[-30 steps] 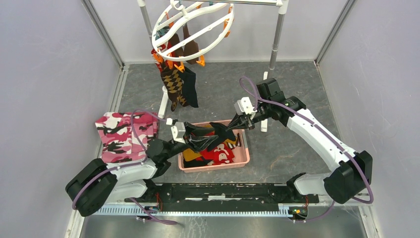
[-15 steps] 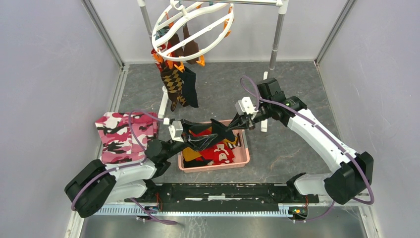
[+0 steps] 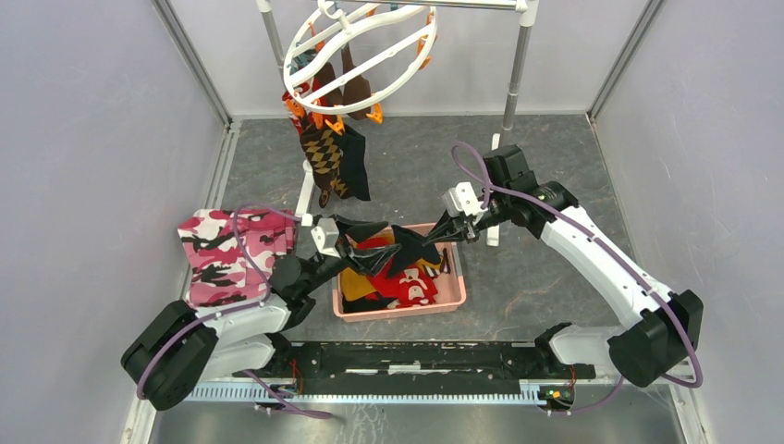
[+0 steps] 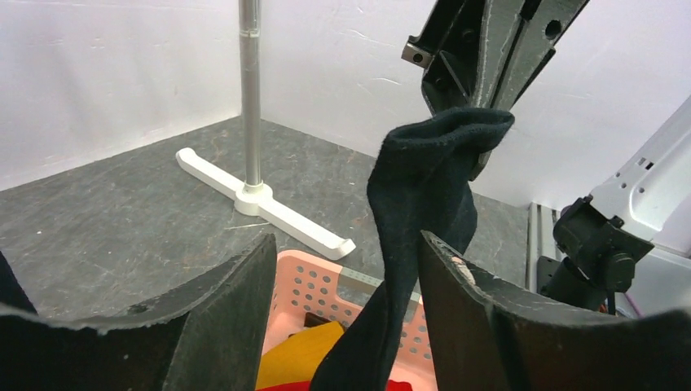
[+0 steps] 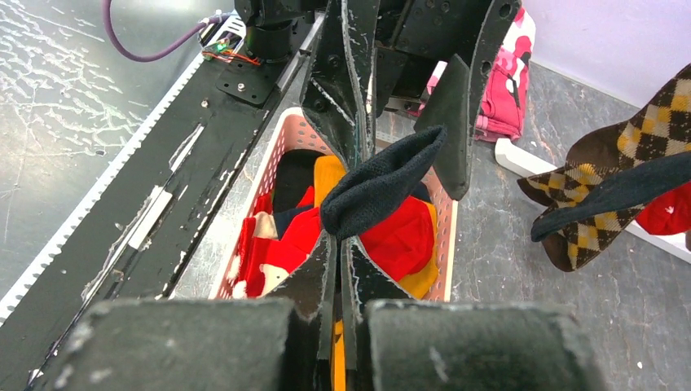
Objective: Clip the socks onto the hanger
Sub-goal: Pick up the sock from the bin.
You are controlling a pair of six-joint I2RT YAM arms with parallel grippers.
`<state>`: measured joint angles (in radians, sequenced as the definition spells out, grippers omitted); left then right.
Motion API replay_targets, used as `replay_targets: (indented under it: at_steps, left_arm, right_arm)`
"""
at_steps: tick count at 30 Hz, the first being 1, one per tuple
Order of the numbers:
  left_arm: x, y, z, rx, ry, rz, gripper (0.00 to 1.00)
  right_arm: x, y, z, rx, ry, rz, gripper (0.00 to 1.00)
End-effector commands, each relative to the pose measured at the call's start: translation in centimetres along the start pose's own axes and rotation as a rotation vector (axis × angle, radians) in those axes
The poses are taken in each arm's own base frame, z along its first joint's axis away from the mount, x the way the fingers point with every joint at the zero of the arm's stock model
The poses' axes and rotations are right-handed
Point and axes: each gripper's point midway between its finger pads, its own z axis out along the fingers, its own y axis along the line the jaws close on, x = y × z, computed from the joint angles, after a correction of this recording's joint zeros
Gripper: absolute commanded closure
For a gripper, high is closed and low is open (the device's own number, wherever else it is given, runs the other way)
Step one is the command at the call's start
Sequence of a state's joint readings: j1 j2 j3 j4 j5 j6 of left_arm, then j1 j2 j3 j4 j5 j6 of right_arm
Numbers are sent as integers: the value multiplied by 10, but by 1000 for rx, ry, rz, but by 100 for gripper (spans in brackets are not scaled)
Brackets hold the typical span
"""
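A black sock (image 5: 383, 179) hangs from my right gripper (image 5: 342, 240), which is shut on its top edge above the pink basket (image 3: 453, 294). My left gripper (image 4: 346, 261) is open, and the sock (image 4: 424, 204) dangles between its fingers (image 4: 220, 318), close to the right one. From above, both grippers meet over the basket, the left gripper (image 3: 377, 248) facing the right gripper (image 3: 436, 238). Red and yellow socks (image 5: 391, 240) lie in the basket. The white round hanger (image 3: 356, 51) hangs at the back with an argyle sock (image 3: 325, 157) and a dark sock (image 3: 356, 165) clipped on.
A pink camouflage cloth (image 3: 226, 254) lies left of the basket. The metal rack's poles (image 3: 518, 65) and white feet (image 4: 261, 199) stand behind the basket. Grey walls enclose the table on three sides, and a black rail (image 3: 416, 356) runs along the near edge.
My left gripper has opened wide. The black sock still hangs from the right gripper alone.
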<state>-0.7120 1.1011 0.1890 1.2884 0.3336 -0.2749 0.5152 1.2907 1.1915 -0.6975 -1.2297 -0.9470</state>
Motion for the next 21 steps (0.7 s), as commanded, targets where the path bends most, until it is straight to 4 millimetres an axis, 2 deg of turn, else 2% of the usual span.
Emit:
replay_targets:
  at_steps: [1, 6, 9, 14, 17, 18, 20, 21]
  left_arm:
    - [-15, -12, 2, 69, -26, -51, 29]
    - [-23, -45, 5, 256, -48, -118, 27]
    - [-23, -49, 7, 284, -48, -156, 27]
    - [-23, -47, 13, 285, -63, -194, 37]
    - [-26, -48, 16, 294, -72, -208, 47]
    - [-27, -49, 17, 302, -71, -208, 54]
    - [-27, -51, 17, 312, -69, -209, 79]
    - [-28, -51, 17, 316, -70, -205, 88]
  right_arm:
    - [-21, 0, -3, -3, -37, -61, 98]
    - [-16, 0, 0, -13, -40, -41, 98]
    - [-16, 1, 0, -16, -43, -40, 98]
    - [-15, 1, 0, -17, -42, -35, 98]
    - [-12, 1, 0, -15, -37, -34, 98]
    - [-12, 1, 0, -14, -37, -34, 98]
    - [-12, 1, 0, -12, -33, -33, 97]
    - [-12, 0, 0, -10, -32, -35, 97]
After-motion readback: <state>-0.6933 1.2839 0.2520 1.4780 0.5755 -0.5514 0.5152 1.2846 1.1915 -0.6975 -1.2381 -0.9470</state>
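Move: The dark sock hanging from the shut right fingers has its middle about 4 cm right of the left gripper, 3 cm back and 2 cm lower. The right fingertips are some 8 cm to the left gripper's right, 2 cm back and 3 cm higher, and the pink bin lies about 9 cm back, 2 cm right and 20 cm below. From the right hand, the sock's middle is some 4 cm left, 1 cm back and 5 cm down. Bring the open left gripper back and to the right in equal parts, about 4 cm in all and nearly level, so its fingers straddle the dark sock just below the cuff. Swing the wrist some 15 degrees clockwise on the way, then, as the hand slows, close the fingers on the fabric. Keep the right gripper still and shut on the cuff. ##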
